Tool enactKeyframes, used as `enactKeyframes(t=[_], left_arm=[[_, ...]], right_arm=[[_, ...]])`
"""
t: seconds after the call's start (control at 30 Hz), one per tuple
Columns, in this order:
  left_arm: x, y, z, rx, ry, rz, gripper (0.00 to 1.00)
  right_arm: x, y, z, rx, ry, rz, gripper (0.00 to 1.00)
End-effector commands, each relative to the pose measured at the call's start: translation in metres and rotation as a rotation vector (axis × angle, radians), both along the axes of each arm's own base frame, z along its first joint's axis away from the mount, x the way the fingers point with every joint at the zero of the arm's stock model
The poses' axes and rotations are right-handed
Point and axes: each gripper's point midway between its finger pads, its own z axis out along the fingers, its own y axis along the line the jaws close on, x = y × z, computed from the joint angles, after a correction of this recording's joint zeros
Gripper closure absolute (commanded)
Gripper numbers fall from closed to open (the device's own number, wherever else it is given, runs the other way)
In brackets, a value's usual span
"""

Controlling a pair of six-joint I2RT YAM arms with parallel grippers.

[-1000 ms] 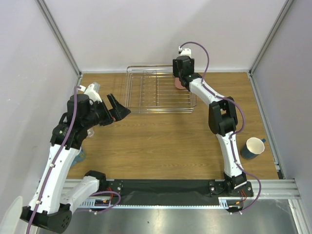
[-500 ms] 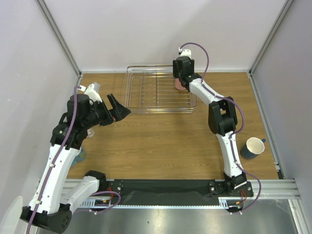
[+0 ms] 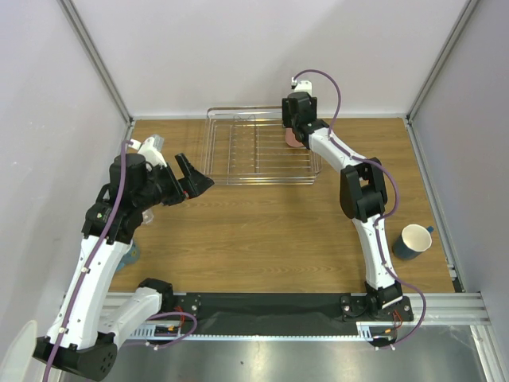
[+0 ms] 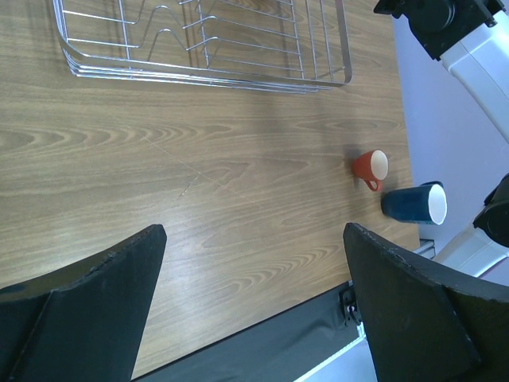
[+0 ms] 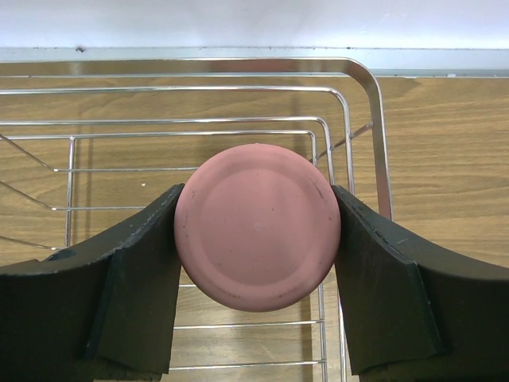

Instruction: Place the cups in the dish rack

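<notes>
The pink tumbler (image 5: 257, 227) sits between the fingers of my right gripper (image 5: 256, 199), which is shut on its sides; its flat base faces the wrist camera. It rests in the far right corner of the dish rack (image 5: 374, 119), a silver wire basket (image 3: 262, 181) at the back of the table, where the tumbler (image 3: 293, 140) shows just under my right gripper (image 3: 293, 132). My left gripper (image 3: 195, 177) is open and holds nothing, off to the left of the rack. Its wrist view shows the rack (image 4: 207, 73), a small orange cup (image 4: 370, 167) and a dark blue mug (image 4: 413, 204) standing on the wood.
The dark blue white-lined mug (image 3: 413, 241) stands near the table's right edge. A bluish thing (image 3: 131, 253) shows partly under my left arm at the left edge. Grey walls and metal posts close in the table's sides and back.
</notes>
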Motion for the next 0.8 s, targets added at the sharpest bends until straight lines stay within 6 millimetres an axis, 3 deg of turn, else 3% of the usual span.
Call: enactKeyframes(t=[0.0, 0.4, 0.57, 0.67, 0.77], left_arm=[[0.001, 0.000, 0.013, 0.004, -0.045, -0.016, 0.01], [-0.003, -0.002, 0.017, -0.014, -0.049, -0.022, 0.00], [-0.004, -0.003, 0.018, -0.021, -0.048, -0.026, 0.00], [-0.004, -0.001, 0.020, -0.023, -0.050, -0.014, 0.00], [0.000, 0.002, 0.018, -0.007, -0.020, 0.010, 0.01]], right_arm=[[0.004, 0.000, 0.011, 0.003, -0.026, -0.007, 0.44], [0.002, 0.006, 0.026, 0.003, -0.047, 0.011, 0.09], [0.001, 0.006, 0.034, 0.009, -0.054, 0.020, 0.05], [-0.001, 0.009, 0.049, 0.011, -0.075, 0.019, 0.01], [-0.003, 0.008, 0.078, 0.021, -0.112, 0.007, 0.00]])
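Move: The pink cup, base up between the right hand's fingers, has its middle about 4 cm below that hand and otherwise level with it. It stands in the dish rack's far right corner, with the rack's back rim about 7 cm ahead of the hand, its right rail about 6 cm to the right, and both rims about 5 cm down. From the left hand, this cup lies about 38 cm ahead, 28 cm right and 20 cm lower. Staying almost in place above the far right corner of the rack, the right hand spreads its fingers from their grip on the pink cup to fully open. The left finger comes clear of the cup's side, while the right one stays close against it. The hand shifts about half a centimetre to its left, with hardly any turn of the wrist. ##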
